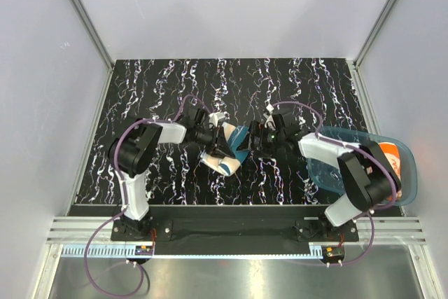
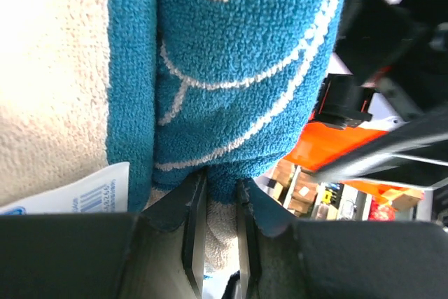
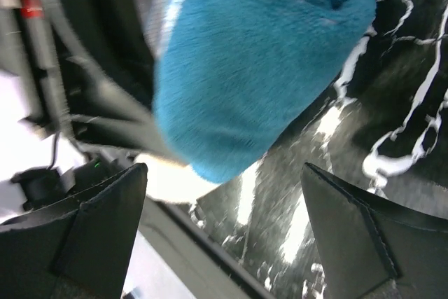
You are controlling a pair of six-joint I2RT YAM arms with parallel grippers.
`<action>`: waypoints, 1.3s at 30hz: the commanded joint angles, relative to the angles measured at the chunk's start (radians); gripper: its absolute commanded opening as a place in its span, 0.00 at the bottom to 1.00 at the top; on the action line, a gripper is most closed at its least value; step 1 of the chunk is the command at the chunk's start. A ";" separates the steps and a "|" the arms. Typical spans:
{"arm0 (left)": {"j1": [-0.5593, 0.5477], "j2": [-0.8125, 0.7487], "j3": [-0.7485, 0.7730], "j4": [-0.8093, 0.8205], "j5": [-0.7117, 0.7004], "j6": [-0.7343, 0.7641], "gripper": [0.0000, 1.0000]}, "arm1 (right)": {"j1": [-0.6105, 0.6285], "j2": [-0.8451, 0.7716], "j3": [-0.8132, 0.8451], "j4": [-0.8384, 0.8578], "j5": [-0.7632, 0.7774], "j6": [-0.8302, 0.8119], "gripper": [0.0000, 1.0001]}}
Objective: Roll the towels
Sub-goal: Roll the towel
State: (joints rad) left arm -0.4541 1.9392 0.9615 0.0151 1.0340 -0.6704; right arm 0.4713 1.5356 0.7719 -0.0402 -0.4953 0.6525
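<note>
The teal towel (image 1: 227, 163), with white swirls and a cream underside, lies partly rolled on the black marbled table between the two arms. My left gripper (image 1: 218, 146) is shut on a fold of it. In the left wrist view the jaws (image 2: 218, 190) pinch teal and cream cloth (image 2: 238, 68), and a white label (image 2: 70, 197) shows beside them. My right gripper (image 1: 252, 139) stands wide open just right of the towel. In the right wrist view the teal roll (image 3: 259, 68) sits ahead of the open gripper (image 3: 224, 173), with nothing between its fingers. The orange towel (image 1: 394, 159) lies in the tray.
A translucent blue plastic tray (image 1: 350, 173) sits at the table's right edge, partly under the right arm. White walls and metal posts close in the table on three sides. The two wrists are close together over the middle of the table.
</note>
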 commanded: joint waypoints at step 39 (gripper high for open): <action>-0.507 -0.445 0.195 -0.520 -1.515 0.399 0.82 | 0.122 0.297 0.362 -0.418 0.290 0.021 0.30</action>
State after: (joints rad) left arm -0.8700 1.5127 1.1561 -0.5217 -0.1703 -0.3241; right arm 0.5789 1.7996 1.1023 -0.2859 -0.3088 0.7048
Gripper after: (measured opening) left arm 0.820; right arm 0.338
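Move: The spot the right fingers will shut on, the far right blue edge of the half-rolled towel, lies about 3 cm ahead of the right hand, 4 cm to its left and 4 cm below. From that same hand, the left gripper stands some 9 cm left and 2 cm back, about as low. From the left hand, already pinching the roll, that edge is roughly 5 cm ahead, 5 cm right and 2 cm lower; the towel's near tan end lies 6 cm back and 2 cm left, 3 cm down. The right fingers pinch the blue edge after the hand sinks, then eases forward and left, each about 3 cm; it keeps its grip there, tilting slightly steeper. The left hand keeps its hold, creeping forward, until the right has closed, then opens wide and comes off forward-left and up, finally still rising some 7 cm clear while drawing back right, its fingers swinging steeply down. ##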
